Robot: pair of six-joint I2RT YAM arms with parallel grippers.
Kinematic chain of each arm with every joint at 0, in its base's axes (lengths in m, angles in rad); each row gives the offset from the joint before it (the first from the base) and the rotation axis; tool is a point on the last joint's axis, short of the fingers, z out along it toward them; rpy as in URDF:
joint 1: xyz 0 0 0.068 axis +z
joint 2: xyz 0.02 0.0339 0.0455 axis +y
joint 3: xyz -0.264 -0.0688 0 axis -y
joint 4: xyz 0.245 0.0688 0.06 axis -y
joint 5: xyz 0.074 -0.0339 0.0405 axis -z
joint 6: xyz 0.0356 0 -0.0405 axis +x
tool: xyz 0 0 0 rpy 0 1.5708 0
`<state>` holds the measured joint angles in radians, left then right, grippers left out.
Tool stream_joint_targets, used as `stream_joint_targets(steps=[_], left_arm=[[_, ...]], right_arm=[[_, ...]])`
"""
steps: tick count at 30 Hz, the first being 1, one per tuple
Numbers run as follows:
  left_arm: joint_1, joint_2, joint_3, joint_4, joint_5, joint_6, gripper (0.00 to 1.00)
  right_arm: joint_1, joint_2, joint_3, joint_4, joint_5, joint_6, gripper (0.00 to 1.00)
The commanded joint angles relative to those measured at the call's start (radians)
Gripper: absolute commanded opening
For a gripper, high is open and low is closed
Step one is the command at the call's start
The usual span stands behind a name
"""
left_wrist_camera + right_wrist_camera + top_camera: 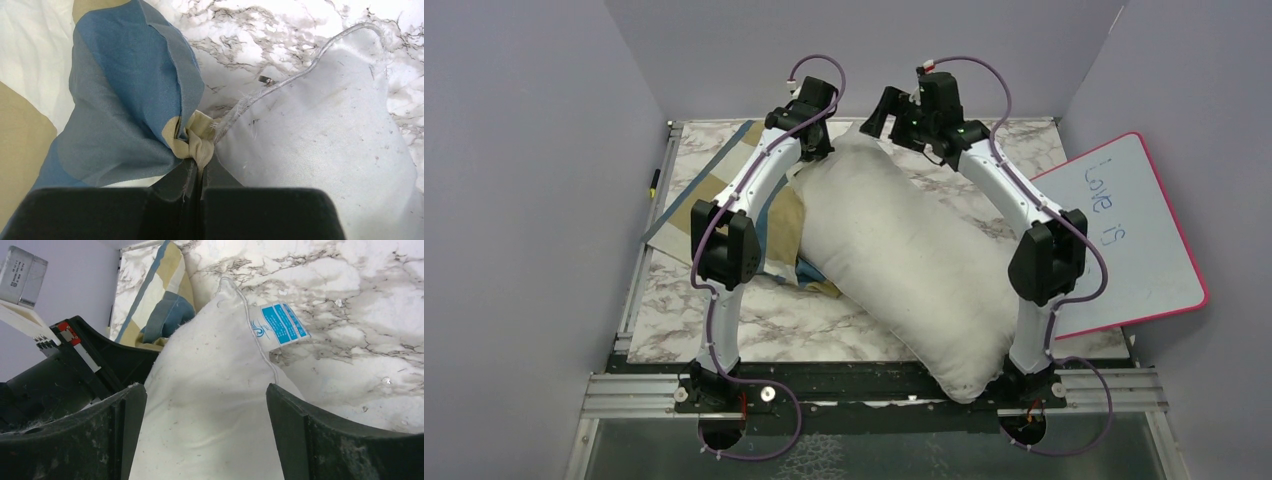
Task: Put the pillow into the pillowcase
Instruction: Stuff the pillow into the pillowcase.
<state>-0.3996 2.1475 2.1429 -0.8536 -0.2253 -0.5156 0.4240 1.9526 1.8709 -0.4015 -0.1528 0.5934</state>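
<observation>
The off-white pillow (904,260) lies slantwise across the marble table, its far corner up between both arms. The blue, tan and cream pillowcase (682,210) is spread flat at the back left, partly under the pillow and the left arm. My left gripper (201,165) is shut on a bunched tan fold of the pillowcase (125,100), right against the piped seam of the pillow (320,140). My right gripper (206,392) stands open just above the pillow (210,365), whose far corner with a blue label (280,322) lies past the fingers. Beyond it shows the pillowcase (160,295).
A pink-rimmed whiteboard (1124,240) leans at the right side of the table. A dark marker (654,181) lies at the left edge. Grey walls close in on the left, back and right. The pillow's near end overhangs the front rail (864,385).
</observation>
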Motion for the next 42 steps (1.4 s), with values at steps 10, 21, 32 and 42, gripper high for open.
stream_joint_targets(steps=[10,21,32,42], left_arm=[[-0.002,-0.004,0.048,0.076,-0.008,-0.018,0.00],[0.034,0.079,0.234,0.089,0.041,-0.135,0.00],[0.042,0.085,0.252,0.146,0.150,-0.281,0.00],[0.016,-0.004,0.226,0.191,0.249,-0.352,0.00]], right_arm=[[-0.025,0.313,0.218,0.177,-0.251,0.001,0.35],[0.034,0.177,-0.100,0.347,-0.716,-0.102,0.08],[0.141,0.144,-0.243,0.432,-0.847,-0.296,0.07],[0.151,0.260,-0.187,0.422,-0.690,-0.263,0.01]])
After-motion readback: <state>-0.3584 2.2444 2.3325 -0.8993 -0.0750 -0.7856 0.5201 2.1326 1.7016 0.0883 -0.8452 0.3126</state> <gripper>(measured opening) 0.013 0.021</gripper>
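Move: The pillow's loose far corner sits about 3 cm ahead of my open right hand, 6 cm to its left and 8 cm below. The pillowcase edge pinched by my left fingers lies some 14 cm left of the right hand, 4 cm back and 8 cm lower; the pillow's bulk is about 27 cm back, 5 cm right and 12 cm down. From my left hand that corner is around 5 cm ahead and 8 cm right, about 2 cm lower. I reach my right hand about 5 cm forward and then down over the pillow's far corner, closing my fingers to pinch it. With that grip I swing back and left towards the pillowcase mouth, up and then down slightly, turning some 45 degrees counter-clockwise. My left hand keeps its pinch on the case edge, easing a little forward, then right, and rolling its left side down. ##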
